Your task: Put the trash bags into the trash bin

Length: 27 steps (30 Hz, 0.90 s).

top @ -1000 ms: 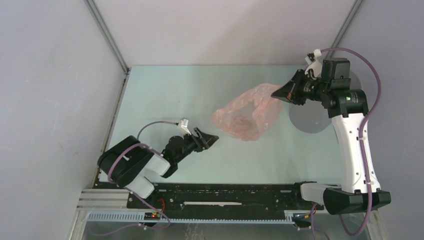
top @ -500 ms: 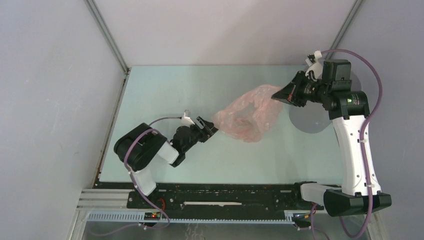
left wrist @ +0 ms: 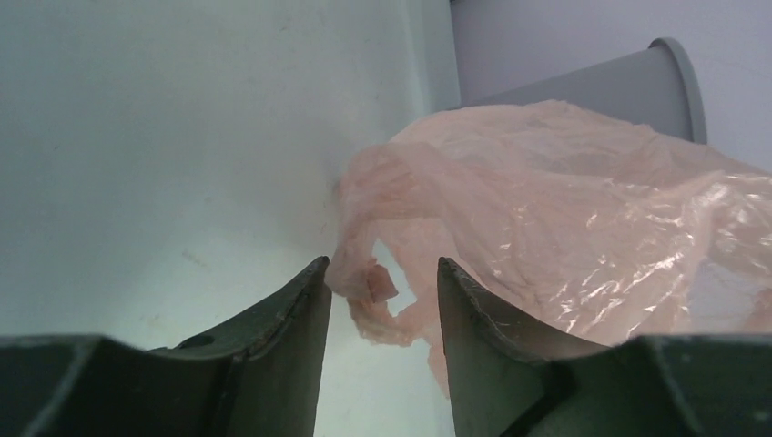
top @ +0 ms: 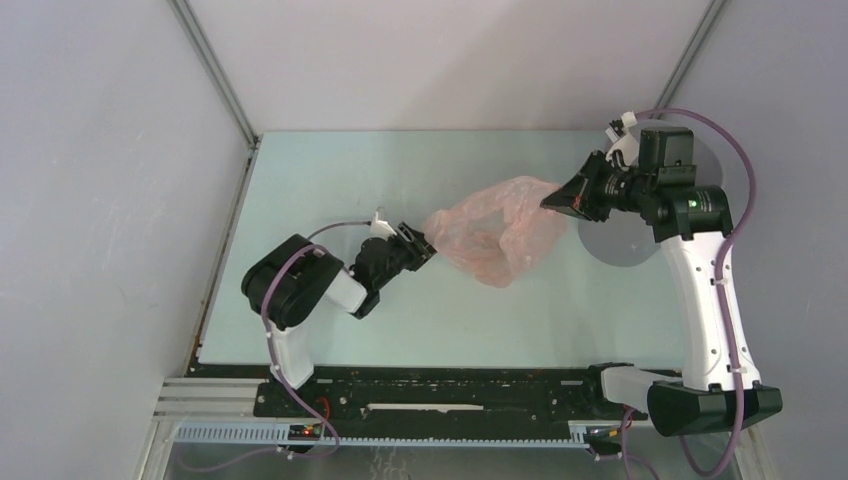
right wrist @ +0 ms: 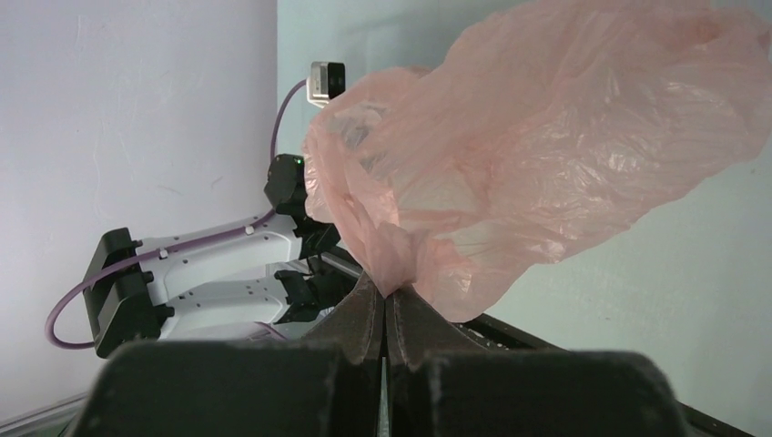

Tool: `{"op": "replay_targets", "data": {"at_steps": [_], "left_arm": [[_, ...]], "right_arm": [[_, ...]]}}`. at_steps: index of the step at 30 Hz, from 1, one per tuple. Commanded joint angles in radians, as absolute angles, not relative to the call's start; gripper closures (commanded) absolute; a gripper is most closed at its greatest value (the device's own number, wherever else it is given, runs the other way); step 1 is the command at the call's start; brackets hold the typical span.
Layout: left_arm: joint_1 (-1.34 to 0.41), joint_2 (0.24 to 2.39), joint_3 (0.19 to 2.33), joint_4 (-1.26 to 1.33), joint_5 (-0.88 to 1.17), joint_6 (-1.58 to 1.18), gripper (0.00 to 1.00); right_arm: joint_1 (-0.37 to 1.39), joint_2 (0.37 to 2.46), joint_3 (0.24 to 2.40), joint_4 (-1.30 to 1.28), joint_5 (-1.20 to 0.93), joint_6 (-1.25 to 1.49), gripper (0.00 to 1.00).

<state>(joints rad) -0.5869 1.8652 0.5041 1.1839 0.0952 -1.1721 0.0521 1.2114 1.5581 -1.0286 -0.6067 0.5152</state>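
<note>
The pale-pink translucent trash bag (top: pixel 498 232) hangs stretched over the table's middle. My right gripper (top: pixel 549 201) is shut on its right upper edge and holds it up; in the right wrist view the bag (right wrist: pixel 537 146) billows from the closed fingertips (right wrist: pixel 386 293). My left gripper (top: pixel 428 253) is open at the bag's left end. In the left wrist view a twisted pink corner of the bag (left wrist: pixel 378 296) lies between the two fingers (left wrist: pixel 378 273), ungripped. The light-grey trash bin (top: pixel 620 240) stands at the right, partly hidden under my right arm; its rim shows in the left wrist view (left wrist: pixel 678 73).
The pale-green table (top: pixel 330 180) is walled by white panels at the back and both sides. A black rail (top: pixel 440 390) runs along the near edge by the arm bases.
My left arm has reached right and forward until its open fingers straddle the bag's left corner. My right gripper has lowered slightly, still holding the bag.
</note>
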Motion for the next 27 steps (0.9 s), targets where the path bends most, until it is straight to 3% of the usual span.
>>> {"op": "replay_targets", "data": {"at_steps": [1, 5, 9, 11, 13, 17, 21, 23, 27], "left_arm": [[-0.578, 1.895, 0.581, 1.185, 0.124, -1.141, 0.51], [-0.56, 1.893, 0.57, 1.183, 0.105, -1.136, 0.66], [-0.509, 1.797, 0.503, 1.114, 0.055, -1.099, 0.95], [-0.476, 1.695, 0.473, 1.012, 0.043, -1.075, 1.0], [-0.443, 1.569, 0.514, 0.716, 0.062, -1.042, 1.0], [-0.424, 1.449, 0.874, -0.333, -0.11, -0.84, 1.0], [-0.362, 1.502, 1.322, -0.793, -0.193, -0.719, 1.0], [-0.313, 1.546, 1.599, -0.957, -0.213, -0.71, 1.0], [-0.3, 1.555, 2.224, -1.114, -0.27, -0.674, 1.0]], "right_arm": [[0.045, 1.176, 1.567, -1.032, -0.619, 0.491, 0.99], [0.046, 1.168, 1.56, -1.036, -0.614, 0.491, 1.0], [0.046, 1.153, 1.528, -1.043, -0.6, 0.481, 0.99], [0.046, 1.132, 1.483, -1.041, -0.59, 0.47, 1.0], [0.052, 1.101, 1.395, -1.025, -0.566, 0.455, 1.0], [0.107, 1.078, 1.215, -0.903, -0.471, 0.429, 1.0], [0.154, 1.229, 1.238, -0.705, -0.526, 0.51, 1.0], [0.176, 1.363, 1.43, -0.698, -0.566, 0.557, 1.0], [0.255, 1.529, 2.096, -0.895, -0.466, 0.543, 1.0]]}}
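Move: The left hand's part-open fingers are almost on the trash bag's loose handle, which is about 2 cm ahead, 2 cm to the right and level with them. The sagging middle of the trash bag is some 10 cm to the right, hardly farther out and 12 cm higher, and the trash bin about 34 cm right and 5 cm farther out. The right hand, holding the other handle, has the loose one about 15 cm left, 2 cm ahead and 25 cm below; the trash bin stands some 17 cm to its right, 5 cm ahead. The left hand eases about 2 cm forward as its fingers shut and pinch the loose handle, then swings it away from the trash bin, slowly at first and then fast: up by some 20 cm, to the left by 15 cm and a little forward, its left side rolling up by about 35 degrees. The right hand keeps its grip on the other handle, dips about 11 cm while drawing back slightly, then sweeps forward and starts back up with a slight drift to the left. ##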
